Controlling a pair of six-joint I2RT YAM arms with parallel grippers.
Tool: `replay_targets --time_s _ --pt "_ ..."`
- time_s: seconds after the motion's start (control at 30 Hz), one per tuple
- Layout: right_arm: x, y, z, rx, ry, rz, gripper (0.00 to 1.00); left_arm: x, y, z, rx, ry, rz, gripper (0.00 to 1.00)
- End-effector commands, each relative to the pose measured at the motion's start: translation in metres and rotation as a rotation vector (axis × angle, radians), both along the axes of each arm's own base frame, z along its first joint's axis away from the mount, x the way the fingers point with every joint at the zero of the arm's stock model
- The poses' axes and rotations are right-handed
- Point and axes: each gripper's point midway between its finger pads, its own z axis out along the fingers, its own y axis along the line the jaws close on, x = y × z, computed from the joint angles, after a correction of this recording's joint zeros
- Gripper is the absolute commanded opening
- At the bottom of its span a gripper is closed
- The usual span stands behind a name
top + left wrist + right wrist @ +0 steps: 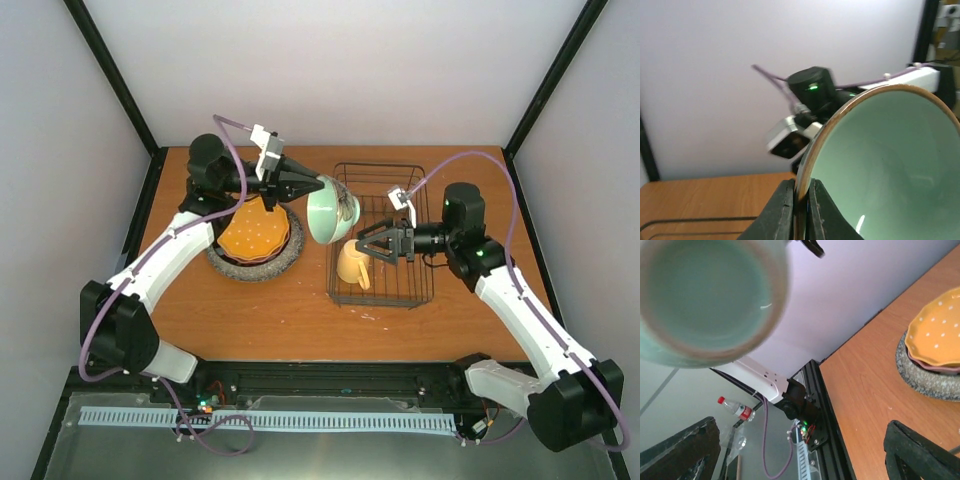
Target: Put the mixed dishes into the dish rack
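Observation:
My left gripper point(320, 186) is shut on the rim of the pale green bowl point(333, 213), which hangs tilted over the left edge of the black wire dish rack point(420, 298). In the left wrist view both fingers point(782, 210) pinch the bowl's point(890, 165) brown rim. The yellow mug point(352, 264) lies on its side in the rack's near left corner. Just right of it, my right gripper point(368, 245) stands open and holds nothing. The orange dotted plate point(255, 230) sits stacked on the grey speckled plate point(250, 265); a dark plate rim point(935, 368) shows between them.
The plate stack stands left of the rack on the wooden table point(300, 320). Black frame posts and white walls close in the table at the back and sides. In the right wrist view the blurred bowl point(705, 295) hangs at the upper left, above the spread fingers point(920, 450).

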Motion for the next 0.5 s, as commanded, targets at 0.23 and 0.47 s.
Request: replay_targets --time_s 0.23,0.47 --pt "-0.011 -0.003 0.016 0.243 0.271 0.008 0.90 0.069 0.025 0.011 -0.111 -0.227 0.679 0.01" --pt "0.015 -0.019 0.021 0.591 0.589 -0.046 0.86 0.062 0.048 0.017 -0.223 -0.642 0.975 0.01"
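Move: The right gripper, open and set to take the green bowl, is roughly 9 cm right of the left hand, 6 cm back and 10 cm lower. The dish rack's middle lies about 17 cm ahead, 14 cm right and 37 cm below the left hand, the mug in it about 4 cm ahead, 5 cm right and 38 cm below. From the right hand, the bowl is some 6 cm left, 2 cm ahead and 9 cm above. Keep the bowl's rim pinched in the left gripper and carry it forward about 7 cm while sinking some 4 cm, swinging the wrist about 40 degrees counter-clockwise and easing slightly left late on. With the right gripper kept wide open and nearly in place, roll its top forward and tip its fingertips upward. ##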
